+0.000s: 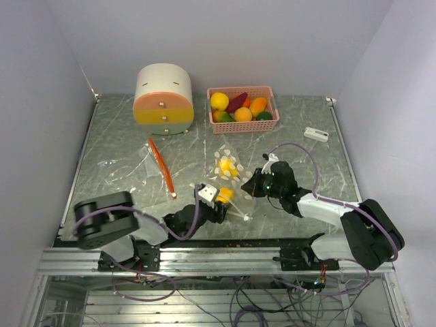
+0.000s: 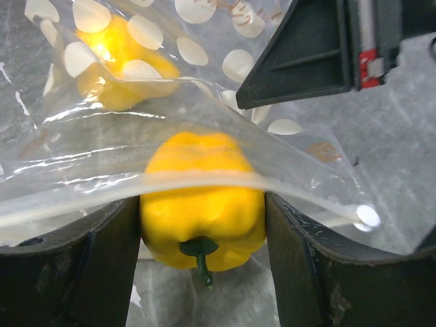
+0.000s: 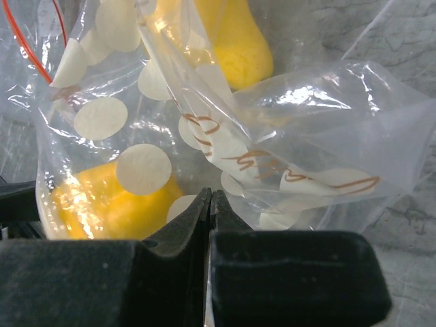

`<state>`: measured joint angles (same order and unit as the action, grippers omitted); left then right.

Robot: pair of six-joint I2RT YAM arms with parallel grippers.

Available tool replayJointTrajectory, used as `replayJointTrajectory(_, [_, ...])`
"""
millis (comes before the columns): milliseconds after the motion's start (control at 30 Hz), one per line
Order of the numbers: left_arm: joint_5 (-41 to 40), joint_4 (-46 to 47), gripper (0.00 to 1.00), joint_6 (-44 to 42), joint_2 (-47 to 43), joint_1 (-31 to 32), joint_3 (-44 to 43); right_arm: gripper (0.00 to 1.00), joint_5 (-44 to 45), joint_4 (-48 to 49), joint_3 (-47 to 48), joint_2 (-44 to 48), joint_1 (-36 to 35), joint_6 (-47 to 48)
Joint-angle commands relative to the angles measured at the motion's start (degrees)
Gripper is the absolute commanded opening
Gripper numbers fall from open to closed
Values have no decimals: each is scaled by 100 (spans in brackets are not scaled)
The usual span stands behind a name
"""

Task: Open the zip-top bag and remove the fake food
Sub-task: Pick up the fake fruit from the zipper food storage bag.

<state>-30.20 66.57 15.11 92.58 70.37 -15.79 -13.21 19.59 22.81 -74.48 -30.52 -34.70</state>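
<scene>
The zip-top bag (image 1: 227,163) is clear with white dots and lies mid-table; its open rim (image 2: 82,204) drapes over a yellow plastic pepper (image 2: 202,225). My left gripper (image 2: 202,235) reaches into the mouth, both fingers (image 2: 75,272) pressed against the pepper's sides, green stem towards the camera. The same pepper (image 1: 225,195) shows at the left gripper (image 1: 222,198) from above. Another yellow piece of fake food (image 2: 116,61) sits deeper in the bag (image 3: 136,170). My right gripper (image 3: 212,197) is shut on the bag's film, holding it up; it appears as (image 1: 253,182) from above.
A pink basket (image 1: 270,91) with several plastic fruits stands at the back. The round cream, orange and yellow drawer box (image 1: 163,99) is to its left. A second clear bag with an orange zip strip (image 1: 161,165) lies left of centre. A small white device (image 1: 315,133) rests at the right.
</scene>
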Motion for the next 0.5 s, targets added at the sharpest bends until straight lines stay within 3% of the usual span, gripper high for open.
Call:
replayJointTrajectory(0, [292, -1863, 35, 885, -1255, 30, 99, 0, -12, 2, 10, 18, 97, 111])
replayJointTrajectory(67, [487, -3151, 34, 1243, -1853, 30, -64, 0, -74, 40, 49, -31, 113, 104])
replayJointTrajectory(233, [1038, -5174, 33, 1748, -2815, 30, -403, 0, -177, 66, 158, -104, 117, 104])
replayJointTrajectory(367, [1192, -5667, 33, 1800, -3483, 30, -472, 0, -196, 119, 189, 62, 121, 21])
replayJointTrajectory(467, [704, -5528, 32, 1726, -4112, 32, -193, 0, -76, 362, 15, 488, 125, -166])
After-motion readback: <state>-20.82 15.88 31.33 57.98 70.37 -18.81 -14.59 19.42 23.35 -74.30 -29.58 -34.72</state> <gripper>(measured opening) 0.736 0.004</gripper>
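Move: The yellow pepper is already between my left fingers, still partly under the bag's film, with the zip slider end some 8 cm to my right and 6 cm back. The other yellow fruit lies in the bag about 11 cm ahead and 1 cm right, roughly 4 cm lower; the basket is some 33 cm ahead and 7 cm right. From my right hand, shut at the bag's side, the held pepper is about 7 cm left and 5 cm back. I draw the pepper out through the bag's mouth with my left hand, back towards myself about 5 cm and some 3 cm to the left, rising about as much early on. My fingers keep their grip while the wrist tips down nearly 20 degrees. My right hand stays put, still closed at the side of the bag. ##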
